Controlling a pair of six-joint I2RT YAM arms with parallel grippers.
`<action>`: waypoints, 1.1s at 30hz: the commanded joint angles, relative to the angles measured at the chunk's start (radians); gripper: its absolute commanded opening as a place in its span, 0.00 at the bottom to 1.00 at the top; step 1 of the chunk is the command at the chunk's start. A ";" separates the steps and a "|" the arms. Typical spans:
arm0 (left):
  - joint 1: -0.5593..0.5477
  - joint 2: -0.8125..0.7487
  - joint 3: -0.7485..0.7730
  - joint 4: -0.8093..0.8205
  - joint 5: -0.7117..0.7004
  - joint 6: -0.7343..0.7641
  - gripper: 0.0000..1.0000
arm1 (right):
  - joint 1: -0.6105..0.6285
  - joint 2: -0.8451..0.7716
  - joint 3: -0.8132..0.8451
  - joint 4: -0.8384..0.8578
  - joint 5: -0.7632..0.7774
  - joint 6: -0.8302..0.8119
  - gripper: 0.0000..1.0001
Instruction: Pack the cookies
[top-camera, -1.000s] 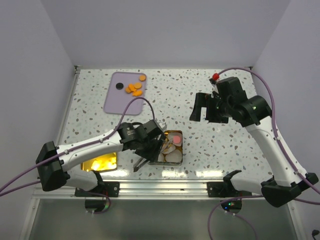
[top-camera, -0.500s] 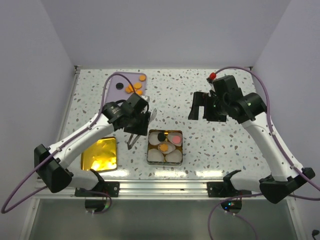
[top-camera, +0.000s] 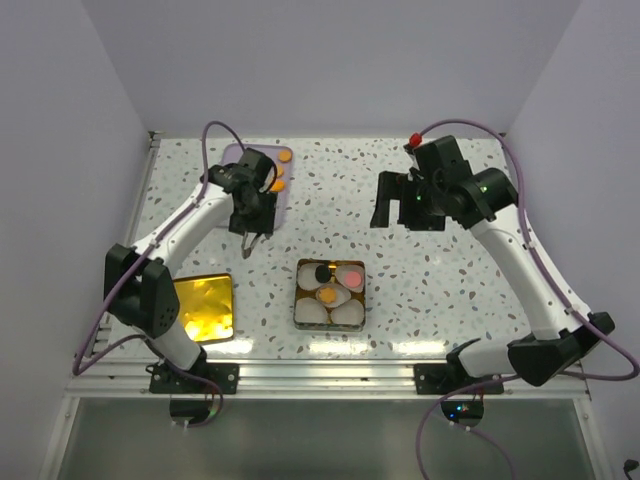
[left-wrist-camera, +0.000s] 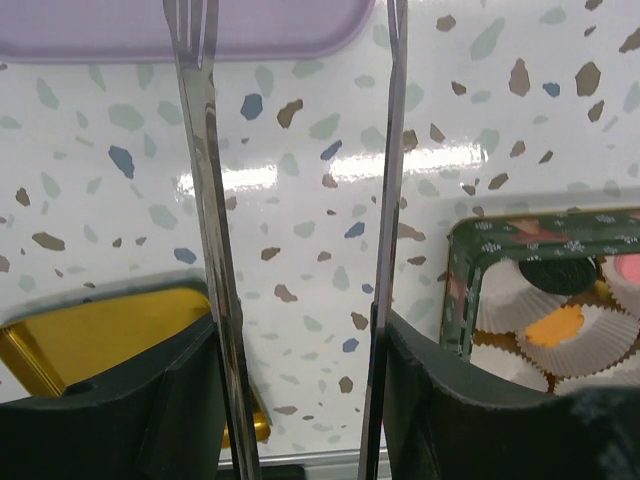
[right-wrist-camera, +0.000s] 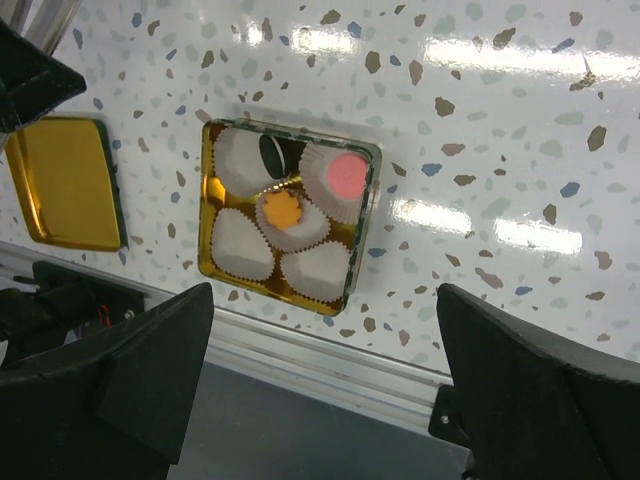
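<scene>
Several orange cookies lie on the purple tray at the back left, partly hidden by my left arm. My left gripper hovers at the tray's near edge, shut on metal tongs whose tips stand apart with nothing between them. The square tin holds white paper cups with a black cookie, a pink cookie and an orange cookie. The same black cookie, pink cookie and orange cookie show from the right wrist. My right gripper hangs open and empty above the table, right of centre.
A gold tin lid lies at the front left of the speckled table. A metal rail runs along the near edge. Pale walls close in the back and sides.
My left arm has swung away from the tin, back and left to the purple tray, carrying the tongs. The right gripper has drifted slightly back and stays open.
</scene>
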 joint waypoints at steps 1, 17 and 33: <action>0.030 0.042 0.070 0.058 0.034 0.087 0.59 | -0.003 0.033 0.067 -0.004 0.025 -0.027 0.97; 0.137 0.304 0.212 0.118 0.107 0.196 0.58 | -0.003 0.246 0.277 -0.057 0.042 -0.083 0.97; 0.174 0.477 0.403 0.079 0.128 0.229 0.58 | -0.008 0.343 0.363 -0.073 0.045 -0.094 0.97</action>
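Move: The nearest of the orange cookies on the purple tray lies about 20 cm ahead of the left gripper, some 1 cm to its right and about 12 cm below. Another orange cookie sits about 2 cm beyond it and 5 cm to its left; the black cookie is 5 cm beyond it and 11 cm to its left. From the right gripper the nearest orange cookie is about 25 cm ahead, 28 cm left and 26 cm below. Bring the left gripper forward about 11 cm, over the near edge of the purple tray towards the orange cookies, sinking about 7 cm as it goes and easing off the descent at the end. Keep its fingers half open and nearly steady, touching nothing yet. Slide the empty, wide-open right gripper forward some 7 cm and slightly left, high over the table. ##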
